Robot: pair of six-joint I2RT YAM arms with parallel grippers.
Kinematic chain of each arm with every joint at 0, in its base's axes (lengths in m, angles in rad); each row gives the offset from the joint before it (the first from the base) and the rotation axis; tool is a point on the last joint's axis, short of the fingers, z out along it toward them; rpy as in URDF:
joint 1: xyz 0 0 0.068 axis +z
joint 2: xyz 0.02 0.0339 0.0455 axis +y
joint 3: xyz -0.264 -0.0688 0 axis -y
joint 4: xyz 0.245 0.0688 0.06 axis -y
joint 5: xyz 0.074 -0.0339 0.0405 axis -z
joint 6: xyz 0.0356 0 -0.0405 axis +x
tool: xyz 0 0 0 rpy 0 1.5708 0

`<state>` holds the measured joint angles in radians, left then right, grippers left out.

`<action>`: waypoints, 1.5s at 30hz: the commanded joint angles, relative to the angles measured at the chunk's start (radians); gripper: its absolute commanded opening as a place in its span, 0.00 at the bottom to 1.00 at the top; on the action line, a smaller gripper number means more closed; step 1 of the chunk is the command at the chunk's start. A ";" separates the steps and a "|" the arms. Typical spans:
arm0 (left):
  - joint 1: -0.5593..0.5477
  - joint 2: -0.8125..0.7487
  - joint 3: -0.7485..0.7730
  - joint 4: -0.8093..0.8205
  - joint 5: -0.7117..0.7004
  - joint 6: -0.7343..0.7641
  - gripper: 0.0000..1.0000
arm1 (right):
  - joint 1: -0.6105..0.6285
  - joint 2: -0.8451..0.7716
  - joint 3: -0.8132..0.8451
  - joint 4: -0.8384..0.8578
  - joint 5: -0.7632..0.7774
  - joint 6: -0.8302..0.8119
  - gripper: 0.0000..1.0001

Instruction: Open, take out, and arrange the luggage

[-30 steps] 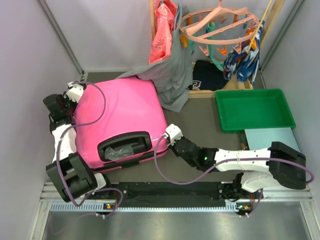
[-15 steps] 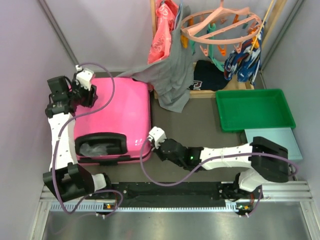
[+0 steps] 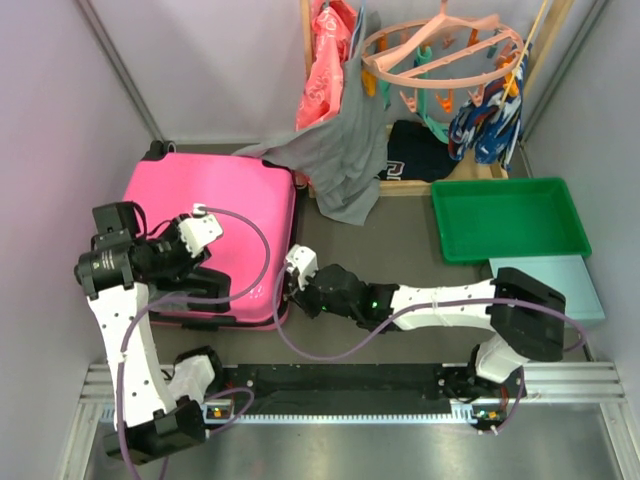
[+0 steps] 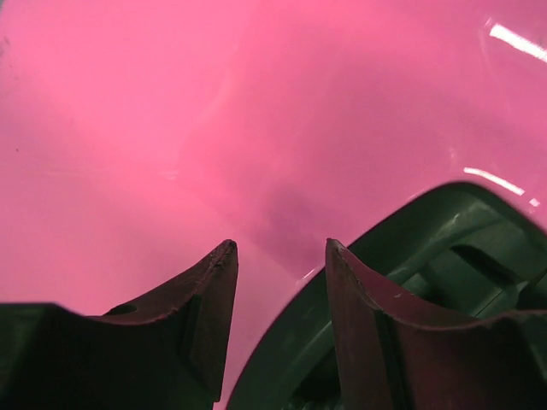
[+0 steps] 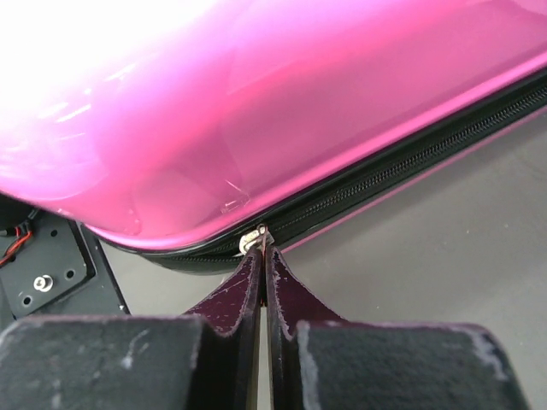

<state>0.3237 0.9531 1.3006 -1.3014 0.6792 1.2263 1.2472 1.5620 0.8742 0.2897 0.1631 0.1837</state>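
The luggage [image 3: 225, 210], a hot-pink hard-shell suitcase, lies flat and closed at the left of the floor. Its black handle [image 3: 195, 300] is at the near edge. My left gripper [image 3: 203, 232] hovers over the lid just beyond the handle. In the left wrist view its fingers [image 4: 214, 282] stand apart with pink shell [image 4: 256, 111] and the black rim of the handle recess between them, and the recess [image 4: 427, 282] lies to the right. My right gripper [image 3: 291, 279] is at the near right corner. There the right gripper [image 5: 262, 252] is shut on the metal zipper pull [image 5: 253, 239] of the black zipper [image 5: 410, 166].
A grey shirt [image 3: 340, 160] hangs from a wooden rack and drapes over the suitcase's far right corner. A clip hanger [image 3: 440, 55] hangs above dark clothing [image 3: 420, 155]. A green tray [image 3: 508, 218] and a pale teal box [image 3: 545, 285] lie at the right. Walls close in on the left.
The suitcase has swung from tilted to square against the left wall. My left gripper left the far corner, came over the lid and opened. My right gripper followed the corner leftward.
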 commanded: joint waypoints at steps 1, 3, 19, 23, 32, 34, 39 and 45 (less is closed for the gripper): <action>-0.002 0.010 -0.014 -0.208 -0.134 0.119 0.51 | -0.064 0.027 0.072 0.042 -0.091 -0.032 0.00; -0.011 -0.019 -0.052 -0.208 -0.182 0.159 0.54 | -0.087 0.038 0.072 0.034 -0.097 -0.043 0.00; -0.146 -0.216 -0.116 -0.206 -0.041 -0.261 0.56 | -0.244 0.128 0.109 0.083 -0.198 -0.007 0.00; -0.147 -0.292 -0.158 -0.206 -0.107 -0.369 0.55 | -0.290 0.164 0.155 0.112 -0.172 0.039 0.00; -0.167 -0.352 -0.237 -0.206 -0.337 -0.232 0.61 | -0.368 0.259 0.316 0.088 -0.102 0.053 0.00; -0.167 -0.352 -0.253 -0.208 -0.363 -0.211 0.65 | -0.387 0.273 0.333 0.088 -0.102 0.063 0.00; -0.167 -0.367 -0.278 -0.190 -0.334 -0.076 0.82 | -0.393 0.280 0.332 0.123 -0.135 0.066 0.00; -0.169 -0.265 -0.173 -0.154 -0.198 -0.044 0.85 | -0.393 0.291 0.322 0.143 -0.158 0.080 0.00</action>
<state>0.1570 0.6117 1.0492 -1.3598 0.3710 1.1221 0.8860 1.8370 1.1534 0.3241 -0.0505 0.2596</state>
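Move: At the suitcase's right side the right hand already pinches the zipper pull; the far right corner it is drawn towards lies about 25 cm ahead, 2 cm right, roughly level. The hanging grey garment is some 28 cm ahead and 9 cm right. The black handle recess is about 24 cm left, level fore-and-aft, 5 cm higher. From the left hand that recess lies some 6 cm back, 1 cm right and 8 cm below. Dragging the zipper pull forward along the suitcase's right side, the still-shut right fingers travel about 16 cm towards the far corner at nearly constant height, the hand swinging slightly clockwise. The left hand draws back some 8 cm and sinks about 6 cm to the handle recess at the near edge, its half-open fingers spreading nearly wide; contact there can't be made out. ##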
